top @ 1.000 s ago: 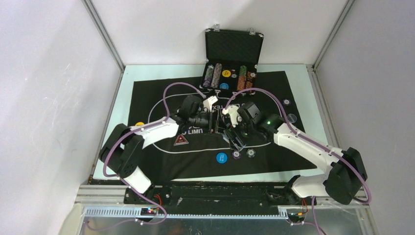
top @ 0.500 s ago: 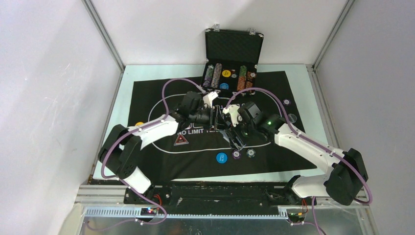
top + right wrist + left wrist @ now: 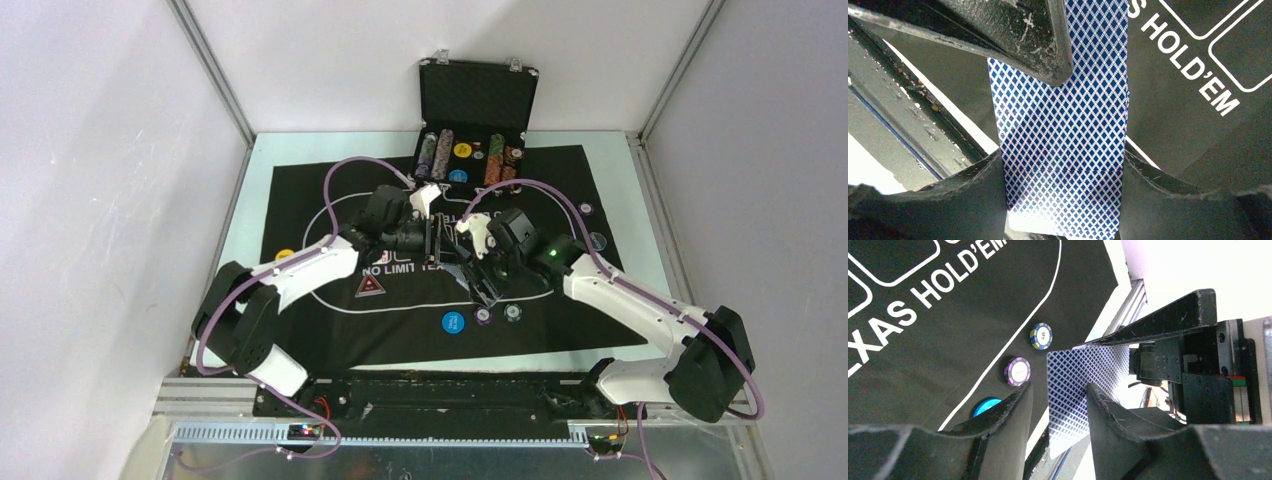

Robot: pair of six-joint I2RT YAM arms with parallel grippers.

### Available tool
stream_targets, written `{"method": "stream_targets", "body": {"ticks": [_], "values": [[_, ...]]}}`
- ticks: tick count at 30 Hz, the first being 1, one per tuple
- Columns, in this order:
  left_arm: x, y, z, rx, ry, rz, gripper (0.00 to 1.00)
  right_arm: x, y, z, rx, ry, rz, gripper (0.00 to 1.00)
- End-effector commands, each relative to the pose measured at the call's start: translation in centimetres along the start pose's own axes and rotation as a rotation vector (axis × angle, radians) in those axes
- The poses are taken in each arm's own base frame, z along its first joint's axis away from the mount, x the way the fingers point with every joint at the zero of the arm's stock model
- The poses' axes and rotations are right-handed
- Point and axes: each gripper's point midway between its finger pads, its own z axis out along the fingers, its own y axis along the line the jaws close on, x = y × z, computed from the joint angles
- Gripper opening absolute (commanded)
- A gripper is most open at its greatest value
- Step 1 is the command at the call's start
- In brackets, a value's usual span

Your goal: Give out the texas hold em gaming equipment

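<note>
Over the middle of the black mat (image 3: 320, 200) my two grippers meet. My right gripper (image 3: 1062, 167) is shut on blue-backed playing cards (image 3: 1063, 130), clamped by their side edges. My left gripper (image 3: 1059, 390) straddles the same cards (image 3: 1073, 385). One of its fingers (image 3: 1023, 35) lies across the card backs, while a narrow gap shows beside the other finger (image 3: 1015, 410). Whether it grips is unclear. On the mat below lie a blue-and-yellow chip (image 3: 1041, 335), a purple chip (image 3: 1018, 371) and a blue button (image 3: 984, 405).
The open black case (image 3: 478, 95) stands at the back with rows of chips. A yellow button (image 3: 285, 254) lies at the mat's left edge, and two chips (image 3: 586, 209) (image 3: 597, 241) at its right edge. The blue button (image 3: 453, 322) lies near the front.
My left gripper's jaws have narrowed around the cards and its arm has shifted slightly away from the base. The right gripper has kept its hold and place.
</note>
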Motion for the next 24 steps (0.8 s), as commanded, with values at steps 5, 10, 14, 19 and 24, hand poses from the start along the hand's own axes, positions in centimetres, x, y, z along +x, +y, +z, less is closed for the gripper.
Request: {"method": "stream_targets", "body": {"ticks": [5, 10, 14, 19, 24], "values": [[-1.9, -2.6, -1.6, 0.046, -0.063, 0.073, 0.32, -2.6, 0.0, -1.0, 0.007, -0.113, -0.005, 0.00], [-2.5, -1.9, -2.5, -0.001, -0.099, 0.086, 0.20, -2.3, -0.3, -0.8, 0.017, -0.103, 0.007, 0.00], [-2.7, -1.6, -2.9, -0.012, -0.107, 0.086, 0.01, -2.2, -0.6, -0.8, 0.027, -0.098, 0.022, 0.00], [-3.3, -1.7, -4.0, -0.020, -0.133, 0.136, 0.00, -2.0, -1.2, -0.8, 0.042, -0.090, 0.051, 0.00], [-4.2, -4.2, -6.5, 0.003, -0.194, 0.309, 0.00, -1.5, -2.0, -0.7, 0.062, -0.081, 0.106, 0.00]]}}
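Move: Between the left hand's half-open fingers juts the end of the deck's top card; the card's middle lies about 3 cm to its right, 2 cm back and 1 cm lower. From the left hand, on the mat some 14 cm below, the purple chip lies roughly 14 cm back and 7 cm right, the blue button about 15 cm straight back. From the right hand, which clasps the deck, the card's middle is about 3 cm ahead, 3 cm left and 1 cm lower. Closing fully from half open, the left fingers pinch the jutting end of the top card while the hand rises, then swing into a pull to the left, away from the deck: about 3 cm up and nearly as far left in all. The right hand keeps its grip on the deck, easing about 1.5 cm forward and right with a slight clockwise turn near the end. ##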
